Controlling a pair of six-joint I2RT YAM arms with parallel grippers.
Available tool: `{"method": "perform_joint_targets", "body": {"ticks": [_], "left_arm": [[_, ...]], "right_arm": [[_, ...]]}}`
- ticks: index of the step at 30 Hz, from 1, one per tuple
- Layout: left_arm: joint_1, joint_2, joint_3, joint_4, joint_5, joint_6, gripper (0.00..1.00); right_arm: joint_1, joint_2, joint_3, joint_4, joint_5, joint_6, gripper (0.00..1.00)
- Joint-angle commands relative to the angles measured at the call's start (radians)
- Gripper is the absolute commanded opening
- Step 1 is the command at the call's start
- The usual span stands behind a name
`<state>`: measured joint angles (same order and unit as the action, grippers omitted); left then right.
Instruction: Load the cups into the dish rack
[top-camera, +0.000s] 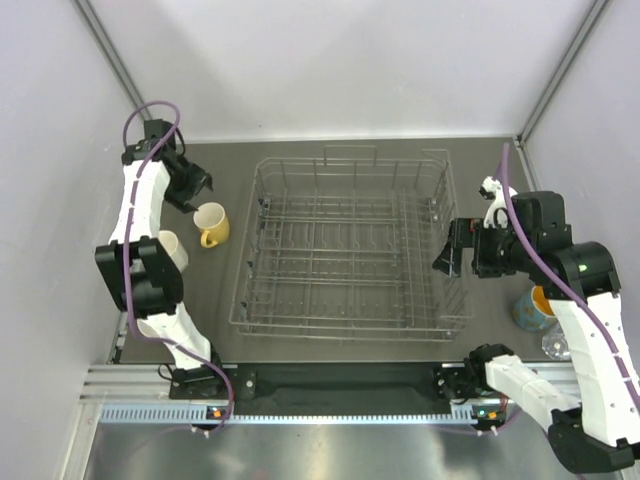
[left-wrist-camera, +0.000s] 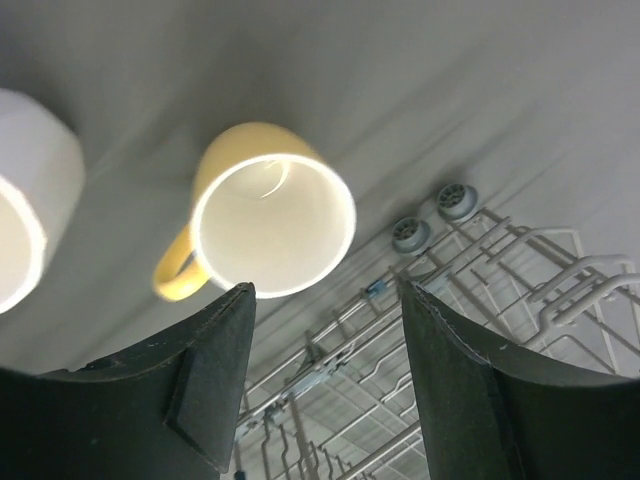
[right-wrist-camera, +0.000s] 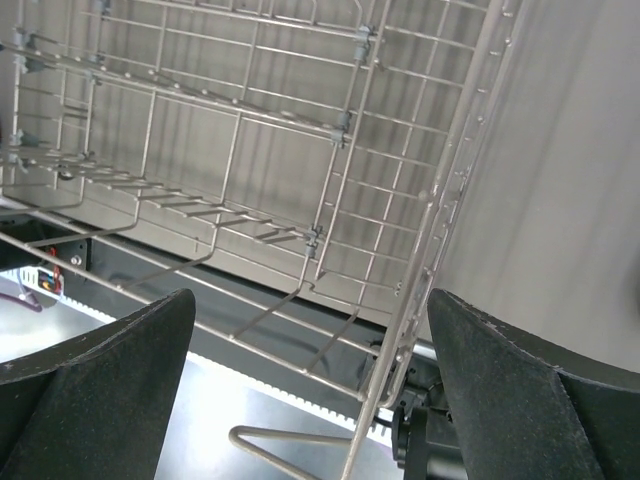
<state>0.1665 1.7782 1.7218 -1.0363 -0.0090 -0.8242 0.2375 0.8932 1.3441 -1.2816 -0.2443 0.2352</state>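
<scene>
The yellow mug (top-camera: 210, 224) stands on the dark table left of the dish rack (top-camera: 350, 250). A white mug (top-camera: 173, 250) sits beside it, partly behind my left arm. My left gripper (top-camera: 198, 186) hovers just behind the yellow mug. In the left wrist view the yellow mug (left-wrist-camera: 272, 222) shows its open mouth just past my left gripper (left-wrist-camera: 325, 290), which is open and empty. My right gripper (top-camera: 445, 260) hangs open at the rack's right wall. The rack's corner wire (right-wrist-camera: 430, 250) runs between the right gripper's (right-wrist-camera: 310, 305) fingertips. The blue mug (top-camera: 530, 308) and clear glass (top-camera: 557, 347) stand right of the rack.
The white mug (left-wrist-camera: 25, 215) shows at the left edge of the left wrist view. The dish rack (left-wrist-camera: 470, 320) has small wheels (left-wrist-camera: 412, 235) on its far left corner. White walls close the table on three sides. The metal rail (top-camera: 300, 400) runs along the near edge.
</scene>
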Motion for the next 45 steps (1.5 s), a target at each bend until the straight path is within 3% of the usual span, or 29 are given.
{"method": "perform_joint_targets", "body": {"ticks": [1, 6, 22, 30, 40, 43, 45], "left_arm": [[-0.047, 0.047, 0.094, 0.007, -0.046, 0.017, 0.65], [-0.050, 0.096, 0.120, 0.010, -0.100, -0.004, 0.66], [-0.059, 0.248, 0.125, 0.038, -0.082, -0.055, 0.61], [-0.070, 0.280, 0.144, 0.033, -0.100, -0.043, 0.44], [-0.071, 0.290, 0.130, 0.027, -0.106, -0.012, 0.14], [-0.070, 0.287, 0.133, 0.027, -0.102, -0.007, 0.00], [-0.071, 0.280, 0.136, 0.027, -0.098, -0.006, 0.00]], "right_arm": [[-0.004, 0.010, 0.041, 0.007, 0.026, -0.005, 1.00], [-0.006, 0.021, 0.040, 0.013, 0.030, 0.012, 1.00], [-0.006, 0.041, 0.052, 0.008, 0.066, 0.073, 1.00], [-0.007, 0.046, 0.047, 0.013, 0.077, 0.087, 1.00], [-0.006, 0.039, 0.035, 0.021, 0.080, 0.102, 1.00], [-0.006, 0.038, 0.029, 0.027, 0.079, 0.105, 1.00], [-0.007, 0.038, 0.024, 0.027, 0.077, 0.104, 1.00]]}}
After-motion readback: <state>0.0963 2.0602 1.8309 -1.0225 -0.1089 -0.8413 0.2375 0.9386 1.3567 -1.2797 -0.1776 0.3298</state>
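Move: The yellow cup is nearly under the left hand, its middle roughly level fore and aft, about 1 cm to the left and some 12 cm below. The white cup stands about 9 cm to the left of the yellow cup and 6 cm nearer the base. The dish rack's middle is about 31 cm to the hand's right and 6 cm back. From the right hand, the yellow cup lies around 20 cm ahead, 50 cm to the left and 21 cm below. Down about 8 cm goes the left hand, after first easing a few centimetres forward over the yellow cup, its fingers half open and tipping some 10 degrees back towards the base. They straddle the far right part of the rim, one finger inside the mouth and one outside, then close and pinch the cup's wall. ##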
